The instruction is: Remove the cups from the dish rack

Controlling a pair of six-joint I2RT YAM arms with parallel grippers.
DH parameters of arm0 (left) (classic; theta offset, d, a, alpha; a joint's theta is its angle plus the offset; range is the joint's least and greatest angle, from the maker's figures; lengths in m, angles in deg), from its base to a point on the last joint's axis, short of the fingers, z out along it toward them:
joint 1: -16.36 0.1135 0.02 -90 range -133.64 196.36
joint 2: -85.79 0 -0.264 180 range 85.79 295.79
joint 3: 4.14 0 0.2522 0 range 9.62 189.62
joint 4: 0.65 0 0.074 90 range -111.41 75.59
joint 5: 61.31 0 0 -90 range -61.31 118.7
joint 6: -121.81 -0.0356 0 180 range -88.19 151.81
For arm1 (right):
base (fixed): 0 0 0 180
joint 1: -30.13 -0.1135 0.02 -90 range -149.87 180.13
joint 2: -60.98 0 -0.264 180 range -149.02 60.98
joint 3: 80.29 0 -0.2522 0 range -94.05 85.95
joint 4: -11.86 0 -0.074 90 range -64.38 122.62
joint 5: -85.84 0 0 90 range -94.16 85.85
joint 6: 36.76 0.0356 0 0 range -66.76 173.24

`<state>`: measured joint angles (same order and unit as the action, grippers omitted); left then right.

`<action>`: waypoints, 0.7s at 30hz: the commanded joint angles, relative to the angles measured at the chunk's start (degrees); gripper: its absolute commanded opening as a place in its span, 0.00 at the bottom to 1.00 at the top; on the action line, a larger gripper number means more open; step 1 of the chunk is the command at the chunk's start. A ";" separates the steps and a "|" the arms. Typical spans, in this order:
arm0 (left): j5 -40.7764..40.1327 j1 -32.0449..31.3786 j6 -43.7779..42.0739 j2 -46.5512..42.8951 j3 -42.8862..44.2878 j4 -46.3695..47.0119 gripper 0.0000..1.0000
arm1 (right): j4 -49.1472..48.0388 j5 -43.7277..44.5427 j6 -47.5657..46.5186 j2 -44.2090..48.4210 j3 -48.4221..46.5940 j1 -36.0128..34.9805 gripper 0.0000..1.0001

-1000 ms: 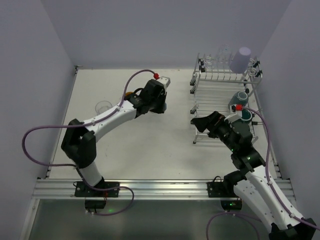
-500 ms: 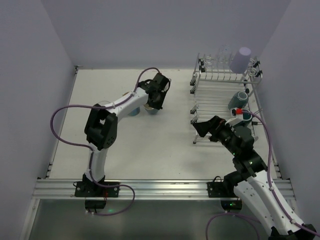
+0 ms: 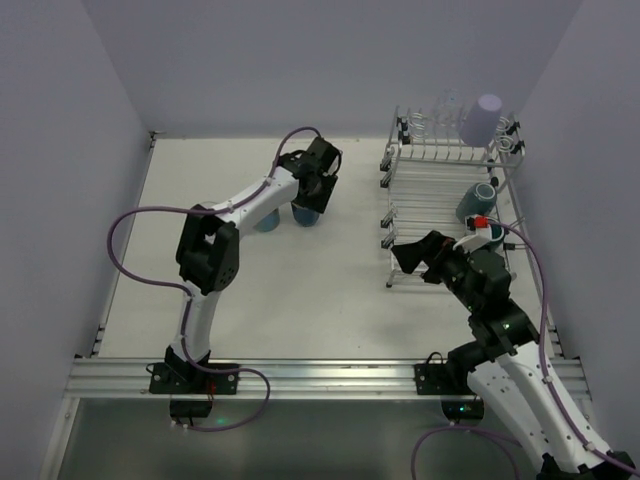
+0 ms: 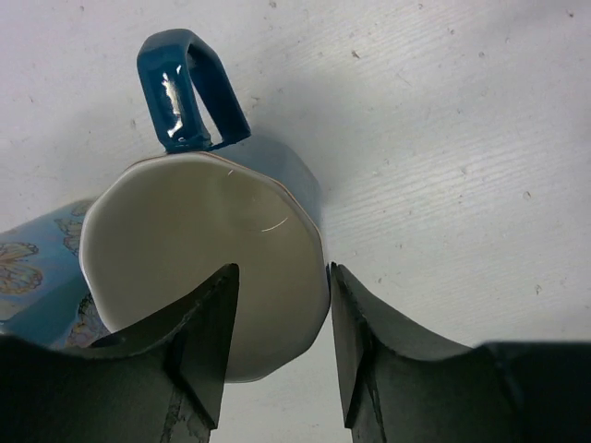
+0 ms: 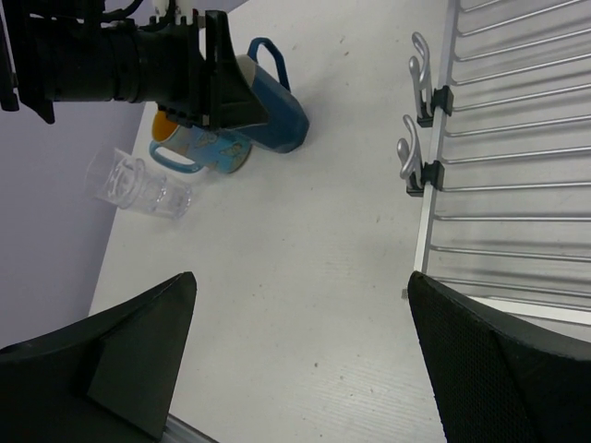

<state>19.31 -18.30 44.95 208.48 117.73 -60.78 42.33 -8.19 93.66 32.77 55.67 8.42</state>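
A blue mug (image 4: 203,249), white inside, stands on the table with its handle (image 4: 185,92) pointing away. My left gripper (image 4: 282,268) is open astride its rim, one finger inside and one outside. The same blue mug (image 3: 305,215) sits under my left gripper (image 3: 315,188) in the top view. A patterned blue mug (image 5: 199,148), orange inside, stands beside it, and a clear glass (image 5: 138,185) stands nearby. The dish rack (image 3: 440,190) holds a lavender tumbler (image 3: 481,118), a dark teal mug (image 3: 478,200) and clear glasses (image 3: 448,108). My right gripper (image 5: 302,277) hangs open and empty beside the rack.
Purple walls enclose the white table on three sides. The rack's near edge and its hooks (image 5: 420,111) are close to my right gripper's right finger. A metal rail (image 3: 300,375) runs along the table's near edge.
The left arm swung toward the back and set the blue mug down beside the patterned mug, then its jaws opened. The right arm barely shifted.
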 commanded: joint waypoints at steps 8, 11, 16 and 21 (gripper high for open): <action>0.25 0.38 -1.90 -4.38 4.82 -1.97 0.62 | 7.89 15.35 -7.55 -4.48 -11.63 0.01 0.99; 1.65 0.38 -0.85 -10.25 3.60 0.31 0.76 | 9.21 20.96 -8.69 -5.80 -12.78 0.01 0.99; 10.34 0.20 3.28 -26.95 -10.50 14.09 0.84 | 11.67 35.13 -11.33 -11.77 -15.06 1.58 0.99; 20.97 -0.41 6.10 -48.05 -28.72 27.36 0.88 | 11.68 35.49 -11.77 -17.05 -17.27 9.13 0.99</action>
<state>31.68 -18.34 48.60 168.53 95.66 -43.79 53.22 21.25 83.15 17.27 41.31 14.54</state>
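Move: My left hand has its half-open fingers astride the near-right wall of the blue cup standing on the table; the cup's middle is about 3 cm left of it, 1 cm back and 5 cm below. The butterfly cup stands roughly 14 cm left and 2 cm back. From my empty right hand the dark green cup in the rack lies some 14 cm ahead, 23 cm right and 12 cm below, with the teal cup about 10 cm beyond it. I spread my left fingers wide around the blue cup's wall, easing up at first, then lift clear fast, some 21 cm up and 8 cm back, the fingers swinging up to point more to the right. Meanwhile my right hand, still wide open, sweeps about 11 cm right and 5 cm forward over the rack towards the dark green cup, rising a few centimetres and sinking back, while turning about 30 degrees clockwise and rolling its left side down. ##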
